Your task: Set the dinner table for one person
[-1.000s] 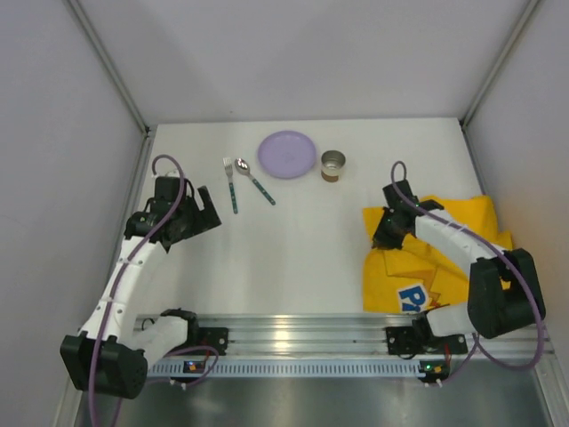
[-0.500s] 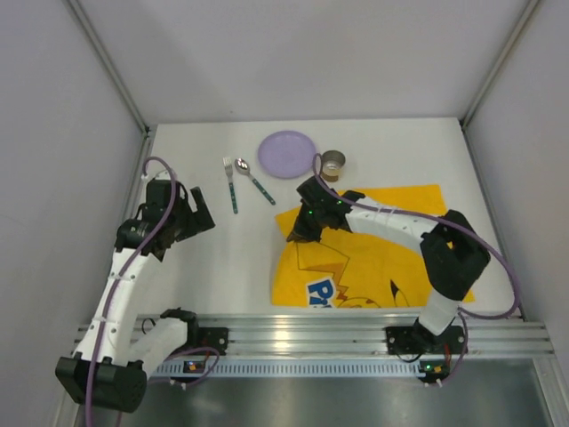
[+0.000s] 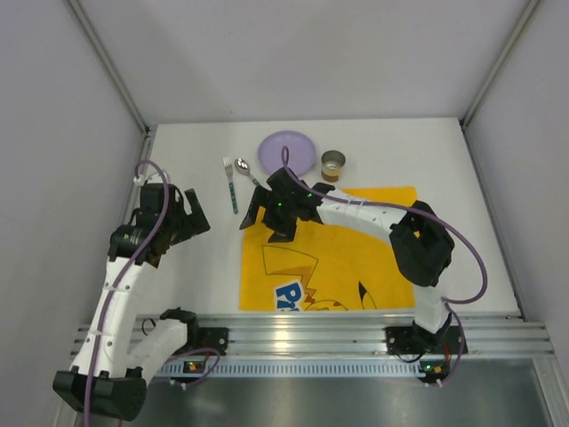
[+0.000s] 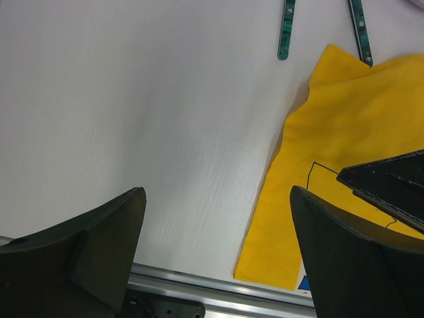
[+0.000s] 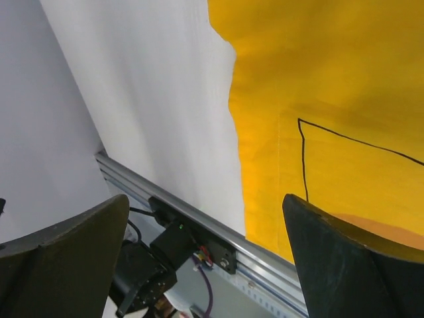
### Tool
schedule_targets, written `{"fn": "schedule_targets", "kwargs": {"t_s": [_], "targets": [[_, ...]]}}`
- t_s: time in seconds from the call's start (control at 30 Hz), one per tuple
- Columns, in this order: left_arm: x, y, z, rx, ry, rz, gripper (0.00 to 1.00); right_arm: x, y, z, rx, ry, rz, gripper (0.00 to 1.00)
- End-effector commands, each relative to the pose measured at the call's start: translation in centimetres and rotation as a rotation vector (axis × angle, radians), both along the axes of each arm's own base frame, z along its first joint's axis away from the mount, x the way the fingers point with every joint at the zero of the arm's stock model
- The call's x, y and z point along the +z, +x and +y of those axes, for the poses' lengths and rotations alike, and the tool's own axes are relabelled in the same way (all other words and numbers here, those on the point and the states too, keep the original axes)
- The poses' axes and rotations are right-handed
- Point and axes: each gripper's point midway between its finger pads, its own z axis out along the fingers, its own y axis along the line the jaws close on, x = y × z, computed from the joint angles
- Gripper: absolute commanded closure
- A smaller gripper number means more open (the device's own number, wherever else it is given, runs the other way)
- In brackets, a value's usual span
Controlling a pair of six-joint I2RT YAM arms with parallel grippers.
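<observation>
A yellow cartoon-printed cloth [image 3: 338,253] lies spread flat on the white dinner table [image 3: 196,276]. Its top left corner [image 4: 331,59] touches the spoon handle. My right gripper [image 3: 265,222] hovers open over that corner, nothing between its fingers; beneath it the right wrist view shows the cloth's left edge [image 5: 331,86] and bare table [image 5: 146,86]. My left gripper [image 3: 191,216] stands open and empty over bare table to the left; in its wrist view the gripper [image 4: 215,232] frames the cloth's near left corner [image 4: 278,258].
A purple plate [image 3: 286,153] and a small tin cup [image 3: 332,165] stand at the back. A fork [image 3: 231,185] and a spoon [image 3: 254,181] with green handles lie left of the plate. A metal rail [image 3: 293,331] runs along the near edge.
The right arm dragged the crumpled cloth from the right side leftward, spreading it flat, then opened its jaws and let go. The left arm drew back slightly.
</observation>
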Motion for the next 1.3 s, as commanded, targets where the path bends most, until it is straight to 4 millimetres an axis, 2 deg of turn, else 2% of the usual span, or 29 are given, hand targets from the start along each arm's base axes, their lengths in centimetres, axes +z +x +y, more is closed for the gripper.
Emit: {"fn": "schedule_targets", "kwargs": {"t_s": [0.0,0.07,0.13,0.17,0.2,0.27,0.3,0.33,0.37,0.4,0.47,0.5,0.6,0.67,0.77,0.87,0.97,1.17,1.2,1.27], "targets": [[0.8,0.6,-0.1,0.0,-0.005,-0.031,0.05,4.5,-0.4,-0.9,0.057,0.026,-0.103,0.0],[0.3,1.8,-0.4,0.0,-0.014,-0.036,0.04,5.0,0.0,-1.7,0.063,0.012,-0.141,0.0],[0.1,3.0,-1.0,0.0,-0.04,-0.035,0.04,4.9,1.6,-3.0,0.07,-0.011,-0.172,0.0],[-0.3,4.1,-1.4,-0.001,-0.051,-0.025,0.04,5.9,2.6,-3.0,0.078,0.002,-0.192,0.0],[-0.5,4.8,-2.0,-0.009,-0.075,-0.015,0.04,4.4,4.3,-4.1,0.083,-0.044,-0.185,0.0],[0.0,6.0,-2.5,-0.004,-0.099,-0.011,0.05,4.2,6.5,-4.8,0.086,-0.073,-0.187,0.0],[-0.7,6.5,-3.0,-0.009,-0.118,0.024,0.05,4.3,9.1,-5.0,0.089,-0.089,-0.22,0.0],[-0.1,7.1,-3.2,-0.007,-0.122,0.014,0.06,4.3,10.3,-5.1,0.091,-0.099,-0.24,0.0],[-0.1,7.3,-3.3,-0.01,-0.122,0.026,0.06,6.3,12.4,-4.6,0.092,-0.081,-0.314,0.02],[-0.6,7.2,-3.2,0.0,-0.115,0.061,0.06,4.2,14.2,-4.8,0.081,-0.11,-0.293,0.03],[0.3,7.5,-3.1,0.005,-0.106,0.06,0.06,3.8,16.5,-4.2,0.076,-0.102,-0.313,0.08],[0.4,7.3,-3.0,0.015,-0.103,0.07,0.06,3.0,18.5,-3.6,0.072,-0.099,-0.326,0.15],[0.7,7.2,-2.8,0.03,-0.102,0.073,0.06,1.3,21.1,-2.2,0.073,-0.098,-0.352,0.2],[0.6,6.8,-2.7,0.044,-0.104,0.083,0.06,0.6,21.7,-1.9,0.069,-0.106,-0.361,0.21],[0.7,6.2,-2.6,0.061,-0.111,0.087,0.06,-1.3,21.1,-2.0,0.11,-0.192,-0.393,0.21],[0.8,5.5,-2.4,0.066,-0.109,0.081,0.06,-1.5,20.5,-2.0,0.142,-0.269,-0.448,0.22],[0.8,4.8,-2.2,0.056,-0.097,0.08,0.06,-2.6,19.9,-1.9,0.164,-0.324,-0.46,0.23],[0.8,3.4,-1.9,0.029,-0.077,0.089,0.06,-5.6,18.8,-1.7,0.182,-0.425,-0.449,0.25],[0.7,3.1,-1.8,0.024,-0.071,0.094,0.05,-6.6,18.2,-1.3,0.193,-0.439,-0.439,0.25],[0.5,2.4,-1.9,0.018,-0.078,0.094,0.05,-8.4,18.1,-1.9,0.181,-0.482,-0.412,0.25]]}}
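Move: The spoon's middle lies some 23 cm ahead of the right hand, 2 cm left and 10 cm below, its handle slanting back towards the hand. The fork is about 22 cm ahead and 10 cm left; the purple plate about 33 cm ahead, 8 cm right. The spread yellow cloth's middle is some 22 cm right, 2 cm back. From the left hand the spoon is about 25 cm ahead, 12 cm right and 19 cm below. Right arcs about 20 cm forward, then down over the spoon handle, fingers narrowing; left goes out, partly back. ##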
